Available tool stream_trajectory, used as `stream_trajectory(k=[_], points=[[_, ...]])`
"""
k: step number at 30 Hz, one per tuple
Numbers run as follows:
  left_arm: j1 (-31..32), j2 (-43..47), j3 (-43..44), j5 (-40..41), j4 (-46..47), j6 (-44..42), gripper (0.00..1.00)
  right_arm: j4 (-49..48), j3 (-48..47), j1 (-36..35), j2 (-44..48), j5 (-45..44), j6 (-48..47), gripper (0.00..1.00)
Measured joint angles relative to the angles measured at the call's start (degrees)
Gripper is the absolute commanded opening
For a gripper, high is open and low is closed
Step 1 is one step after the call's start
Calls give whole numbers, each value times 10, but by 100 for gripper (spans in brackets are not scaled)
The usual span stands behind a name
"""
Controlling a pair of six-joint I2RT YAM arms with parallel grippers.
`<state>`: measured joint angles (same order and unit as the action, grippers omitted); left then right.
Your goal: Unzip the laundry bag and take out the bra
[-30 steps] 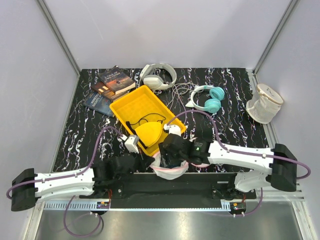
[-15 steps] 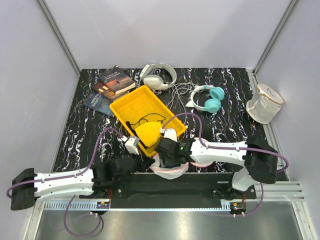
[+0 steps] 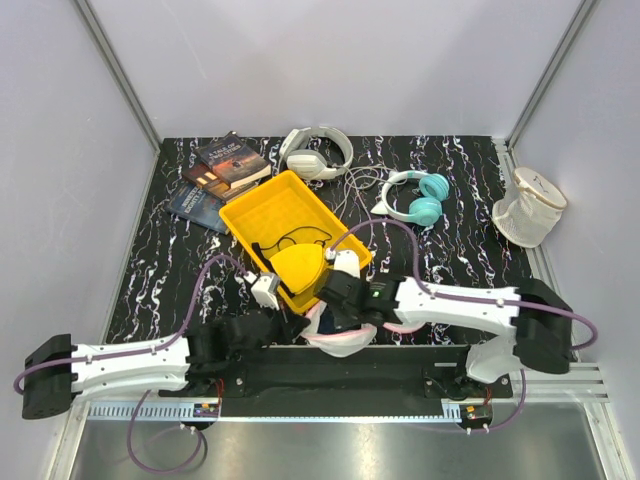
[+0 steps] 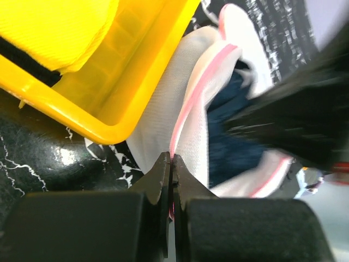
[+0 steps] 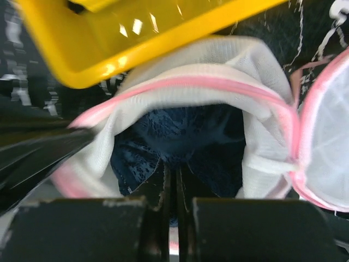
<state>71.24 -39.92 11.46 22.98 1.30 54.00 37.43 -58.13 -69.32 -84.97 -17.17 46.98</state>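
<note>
The white mesh laundry bag (image 3: 340, 337) with pink rim lies open at the near table edge, against the yellow tray. My left gripper (image 4: 172, 164) is shut on the bag's pink rim (image 4: 192, 98) and holds it. My right gripper (image 5: 170, 176) reaches into the bag's mouth (image 5: 185, 82) and is shut on the dark navy bra (image 5: 174, 136), which is still inside the bag. The navy bra also shows in the left wrist view (image 4: 232, 136). In the top view both grippers meet at the bag, left (image 3: 296, 322) and right (image 3: 340, 300).
A yellow tray (image 3: 262, 205) holds a yellow bra (image 3: 295, 265) with black straps, right behind the bag. Books (image 3: 222, 170), white headphones (image 3: 315, 152) and teal headphones (image 3: 415, 198) lie at the back. A cream mesh bag (image 3: 528, 208) stands at the right edge.
The right arm shifted: it reached further left over the bag, then drew slightly back toward the right, wrist still over the bag. The left arm has stayed put.
</note>
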Motion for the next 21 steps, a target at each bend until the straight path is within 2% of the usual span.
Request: stream_trajectory(k=[9,21], points=[[2,-26,1,0,2,-8,0,10,-12,2,169,-31,-8,0],[5,-43,4,0,12,-11,0,26,-12,6,313,-104,-2,0]])
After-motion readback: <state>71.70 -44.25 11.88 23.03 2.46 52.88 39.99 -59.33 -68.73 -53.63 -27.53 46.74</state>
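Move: My right hand already pinches the navy bra inside the open laundry bag, the bra's bulk some 3 cm below the fingers and the bag's middle about 4 cm below. The bag's lid lies about 13 cm to the right and 1 cm farther out; the yellow pouch is some 14 cm ahead and 11 cm left, in the yellow bin. From my left hand, the bra lies about 10 cm to the right, level in reach and 2 cm lower. I draw the pinched bra up out of the bag's mouth with my right hand, quickly, about 17 cm, rising straight at first and then also drifting some 5 cm right, away from my left hand. As it climbs, my right wrist tilts roughly 30 degrees, so the fingers swing from pointing down towards forward and left. My left hand keeps its pinch on the bag's pink-trimmed rim and sinks about 1 cm, holding the bag back. ##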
